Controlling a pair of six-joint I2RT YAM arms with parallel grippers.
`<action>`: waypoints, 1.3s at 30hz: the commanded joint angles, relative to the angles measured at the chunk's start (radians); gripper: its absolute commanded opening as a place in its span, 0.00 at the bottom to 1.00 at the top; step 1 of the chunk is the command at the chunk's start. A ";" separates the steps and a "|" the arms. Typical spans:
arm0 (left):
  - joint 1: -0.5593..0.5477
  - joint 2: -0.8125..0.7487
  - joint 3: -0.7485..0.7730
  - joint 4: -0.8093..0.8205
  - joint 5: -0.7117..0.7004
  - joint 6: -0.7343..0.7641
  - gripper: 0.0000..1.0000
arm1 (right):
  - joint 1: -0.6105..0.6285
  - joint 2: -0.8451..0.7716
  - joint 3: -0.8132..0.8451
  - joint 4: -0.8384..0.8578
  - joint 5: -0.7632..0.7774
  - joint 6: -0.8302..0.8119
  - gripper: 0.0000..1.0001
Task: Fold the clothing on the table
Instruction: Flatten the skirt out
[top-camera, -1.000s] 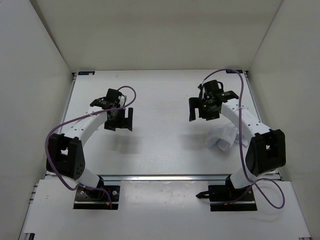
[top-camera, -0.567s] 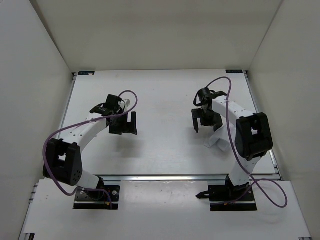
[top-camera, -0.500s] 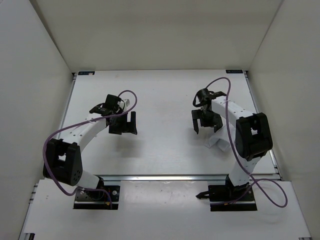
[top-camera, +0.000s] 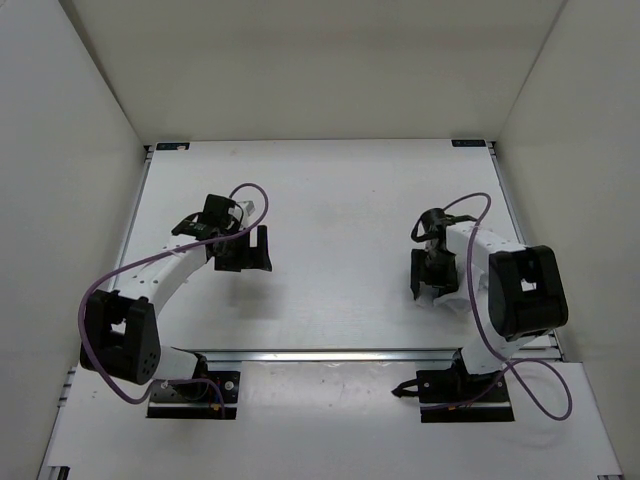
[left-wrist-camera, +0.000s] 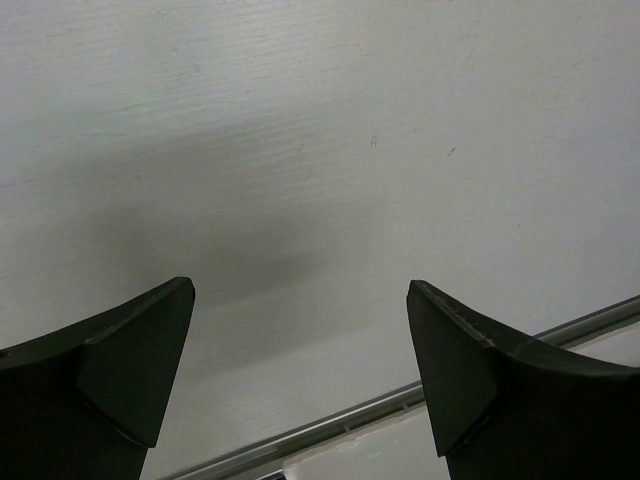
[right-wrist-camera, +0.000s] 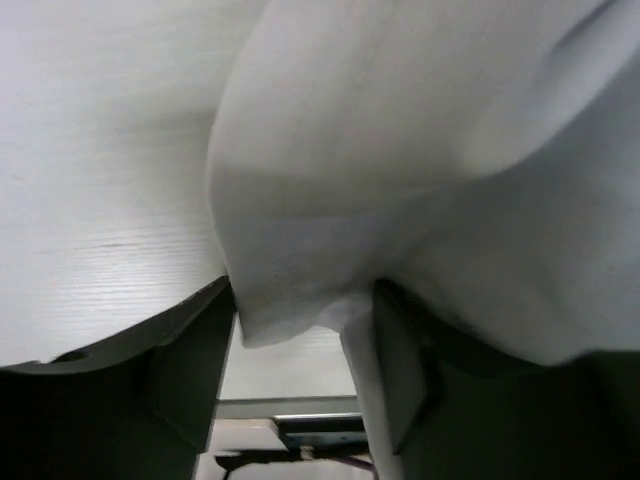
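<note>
The clothing (right-wrist-camera: 400, 150) is a bunched white fabric lying at the right side of the table (top-camera: 330, 200); from above only a small part (top-camera: 453, 297) shows under the right arm. My right gripper (top-camera: 432, 283) is down on it, jaws partly drawn in, and a fold of the fabric fills the gap in the right wrist view (right-wrist-camera: 305, 300), touching both fingers. My left gripper (top-camera: 250, 252) hovers over bare table at the left, open wide with nothing between its fingers (left-wrist-camera: 298, 290).
The table's metal front rail (top-camera: 330, 353) runs close behind both grippers, also seen as a rail (left-wrist-camera: 400, 400) in the left wrist view. White walls (top-camera: 80, 150) enclose the table on the left, right and far side. A purple cable (top-camera: 465, 205) loops above the right wrist.
My right arm swung back toward the front right, came down onto the clothing and its jaws narrowed around a fold. The left gripper shifted slightly and stayed open.
</note>
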 joint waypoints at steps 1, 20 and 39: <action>-0.002 -0.036 -0.005 0.012 0.025 0.002 0.99 | -0.009 -0.052 -0.019 0.114 -0.047 0.022 0.52; 0.082 -0.053 0.071 -0.004 -0.033 -0.012 0.98 | 0.297 0.217 0.782 0.014 -0.237 -0.073 0.00; 0.033 -0.274 0.211 0.031 -0.064 -0.076 0.99 | -0.017 -0.234 0.061 0.415 -0.614 0.027 0.00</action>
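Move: Between the right hand's open fingers lies the near left corner of the bunched skirt, about 1 cm below the hand point. The middle of the skirt is some 6 cm to the right of the hand and 3 cm farther out, spread low on the table. The table's front rail runs roughly 15 cm straight behind this hand. From the left hand, the skirt's corner lies about 43 cm to the right, 4 cm back and 8 cm lower. Closing on the skirt's near left corner, the right hand pinches it and whips it up some 37 cm while swinging about 27 cm left and 18 cm forward, fingers tipping out forward and left. Still gripping, it then snaps down and back to the right by nearly 20 cm each. The left hand, open and empty, rises about 14 cm and goes 5 cm forward, its fingers tilting up. ##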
